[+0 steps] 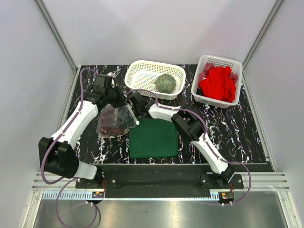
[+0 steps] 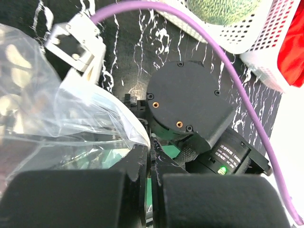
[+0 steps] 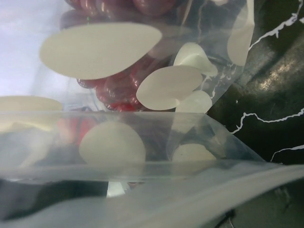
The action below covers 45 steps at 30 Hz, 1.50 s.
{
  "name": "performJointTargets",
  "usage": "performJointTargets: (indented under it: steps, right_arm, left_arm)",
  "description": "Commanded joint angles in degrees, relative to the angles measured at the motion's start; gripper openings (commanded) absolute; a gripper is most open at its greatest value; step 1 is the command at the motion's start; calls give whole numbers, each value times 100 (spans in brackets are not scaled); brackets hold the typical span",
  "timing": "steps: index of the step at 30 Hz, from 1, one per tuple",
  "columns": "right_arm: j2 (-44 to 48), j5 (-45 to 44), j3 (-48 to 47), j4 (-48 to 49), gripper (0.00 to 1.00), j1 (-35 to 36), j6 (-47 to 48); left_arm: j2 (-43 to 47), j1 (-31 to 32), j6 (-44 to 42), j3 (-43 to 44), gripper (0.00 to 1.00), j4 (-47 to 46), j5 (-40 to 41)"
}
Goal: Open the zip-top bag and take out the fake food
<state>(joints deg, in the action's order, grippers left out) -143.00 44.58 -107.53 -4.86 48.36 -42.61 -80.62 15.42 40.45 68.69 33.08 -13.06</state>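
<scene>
The clear zip-top bag (image 1: 116, 119) lies left of centre on the marbled black table, with dark red berry clusters (image 1: 109, 122) of the fake food inside. My left gripper (image 1: 110, 102) reaches down onto its upper edge; the left wrist view shows that gripper (image 2: 152, 145) shut, with the bag's film (image 2: 57, 123) pinched between the jaws. My right gripper (image 1: 135, 110) is low down inside the bag. In the right wrist view the bag (image 3: 190, 142) fills the frame and hides the fingers; red berries (image 3: 118, 88) show through it. A mottled green ball (image 1: 166, 83) sits in a white basket (image 1: 142, 73).
A dark green cloth (image 1: 154, 137) lies flat just right of the bag. A second white basket (image 1: 216, 61) at the back right holds a red cloth (image 1: 218, 84). The right arm's black wrist motor (image 2: 190, 104) hangs close in front of the left gripper.
</scene>
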Motion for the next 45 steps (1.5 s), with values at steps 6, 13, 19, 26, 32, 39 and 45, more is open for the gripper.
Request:
performJointTargets:
  steps: [6, 13, 19, 26, 32, 39, 45]
  right_arm:
    - [824, -151, 258, -339, 6, -239, -388]
    - [1520, -239, 444, -1066, 0, -441, 67]
    - [1959, -432, 320, -1631, 0, -608, 60]
    - [2188, -300, -408, -1975, 0, -1004, -63]
    - [2101, -423, -1270, -2080, 0, -1487, -221]
    - [1284, 129, -2658, -2159, 0, -1751, -905]
    - [1248, 192, -2678, -2317, 0, -1557, -785]
  left_arm:
    - [881, -180, -458, -127, 0, 66, 593]
    - [1320, -215, -836, -250, 0, 409, 1033]
    - [1610, -285, -968, -268, 0, 673, 1192]
    - [1725, -338, -916, -207, 0, 770, 1683]
    - [1532, -373, -1012, 74, 0, 796, 1693]
    - [1207, -391, -977, 399, 0, 682, 1578]
    - [820, -443, -1047, 988, 0, 594, 1411]
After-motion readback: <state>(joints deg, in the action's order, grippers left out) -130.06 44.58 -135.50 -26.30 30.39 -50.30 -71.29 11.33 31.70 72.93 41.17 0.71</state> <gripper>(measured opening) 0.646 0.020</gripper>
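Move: The right gripper, inside the bag, already grips the dark red fruit. From it the white basket's middle lies about 20 cm ahead and 17 cm right, at roughly its height; the green melon inside is some 17 cm ahead, 23 cm right, and the green cloth 8 cm back, 16 cm right, 4 cm lower. From the left gripper, pinching the bag's mouth, the dark red fruit is about 6 cm back, level sideways, 15 cm below. Draw the right gripper with the dark red fruit up and rightwards out of the bag, then keep rising while swinging it forward over the basket's left part, about 27 cm up in all, turning some 20 degrees clockwise, grip kept. Meanwhile keep the left fingers pinched on the bag's mouth and pull it away leftwards about 8 cm and up 5. ##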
